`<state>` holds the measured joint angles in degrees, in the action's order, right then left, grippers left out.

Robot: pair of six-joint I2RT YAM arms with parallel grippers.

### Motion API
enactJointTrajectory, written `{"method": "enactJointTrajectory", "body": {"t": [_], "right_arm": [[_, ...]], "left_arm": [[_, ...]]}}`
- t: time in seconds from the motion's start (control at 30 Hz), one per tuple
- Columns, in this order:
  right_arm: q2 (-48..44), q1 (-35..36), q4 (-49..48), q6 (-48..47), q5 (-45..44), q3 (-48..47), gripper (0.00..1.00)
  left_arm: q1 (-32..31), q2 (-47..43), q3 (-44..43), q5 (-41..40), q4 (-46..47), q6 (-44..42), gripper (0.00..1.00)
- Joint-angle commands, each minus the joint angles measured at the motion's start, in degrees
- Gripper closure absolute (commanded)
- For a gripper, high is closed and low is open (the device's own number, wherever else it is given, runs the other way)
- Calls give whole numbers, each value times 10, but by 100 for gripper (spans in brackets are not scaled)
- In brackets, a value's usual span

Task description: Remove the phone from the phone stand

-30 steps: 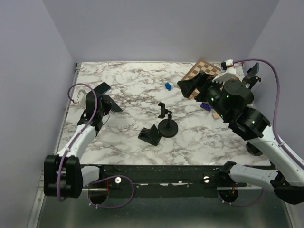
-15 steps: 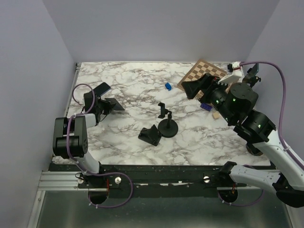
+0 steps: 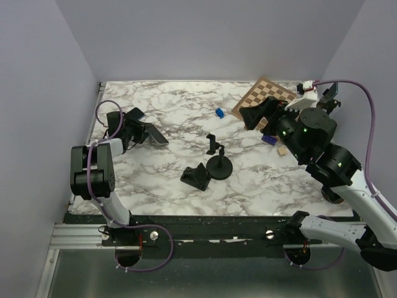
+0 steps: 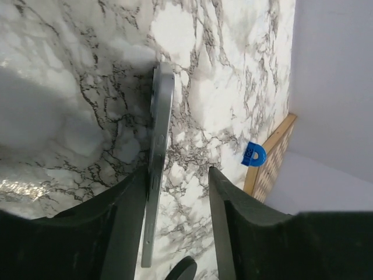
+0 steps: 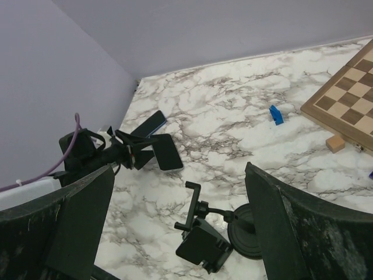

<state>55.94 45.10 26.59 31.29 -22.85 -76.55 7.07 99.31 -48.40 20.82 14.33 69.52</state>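
A dark grey phone [image 3: 156, 135] lies on the marble table at the left, also seen in the right wrist view [image 5: 168, 153]. In the left wrist view it shows edge-on [image 4: 159, 151], resting against one finger with a wide gap to the other. My left gripper [image 3: 140, 131] [image 4: 176, 170] is open around its near end. The black phone stand [image 3: 219, 165] [image 5: 245, 230], with a round base and an empty clamp [image 3: 212, 144], stands mid-table. My right gripper [image 3: 251, 115] [image 5: 179, 168] is open and empty, in the air by the chessboard.
A second phone with a blue edge [image 3: 134, 115] [image 5: 152, 122] lies behind my left gripper. A black folding holder [image 3: 196, 176] sits beside the stand. A small blue piece [image 3: 219, 112], a chessboard [image 3: 268, 93], a wood block [image 5: 335, 143] and a purple item [image 3: 269, 139] lie at the right rear.
My left arm has lowered while the gripper stayed near the table's left edge. The grey phone is now lower, its light edge showing. My right gripper shifted slightly right.
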Motion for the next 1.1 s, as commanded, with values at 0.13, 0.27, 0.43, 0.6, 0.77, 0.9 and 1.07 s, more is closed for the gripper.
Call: {"method": "enactJointTrajectory", "body": {"t": [0.13,0.27,0.43,0.6,0.77,0.9,1.07], "right_arm": [[0,1,21,-25,-37,-22,0],[1,1,21,-26,-38,-16,0],[29,1,49,-28,-47,-20,0],[71,1,81,-21,-55,-31,0],[89,0,71,-16,-57,-16,0],[101,1,64,-9,-85,0,0],[104,1,50,4,-147,27,0]], "left_arm": [[5,-34,-36,-8,-104,-19,31],[5,-65,-67,-54,-186,-46,12],[3,-102,-79,-80,-208,-73,11],[-14,-130,-81,-48,-162,-105,11],[-66,-188,-89,-40,-105,-170,11],[-131,-264,-78,-64,-62,-251,11],[-221,-346,-60,-76,-12,-356,11]]}}
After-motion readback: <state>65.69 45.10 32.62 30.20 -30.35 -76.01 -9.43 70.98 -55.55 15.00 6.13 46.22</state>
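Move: The phone being set down is still at the left gripper, tilted against one half-open finger, its middle about 6 cm to the right, 2 cm back and 2 cm below. The other phone lies some 6 cm ahead and 10 cm to that gripper's left, about 3 cm lower; the phone stand is roughly 37 cm to its right and 18 cm back. From the high, empty right gripper the tilted phone is about 39 cm left, 16 cm ahead and 36 cm below. Let go of the phone: finish opening the left fingers wide while easing back about 1 cm, then lift clear, slowly at first and then fast, to some 21 cm up, swinging right and a little back late in the rise as the fingers tip up about 35 degrees. Meanwhile lower the open right gripper about 8 cm, with a small reach forward and a slight downward tip. ##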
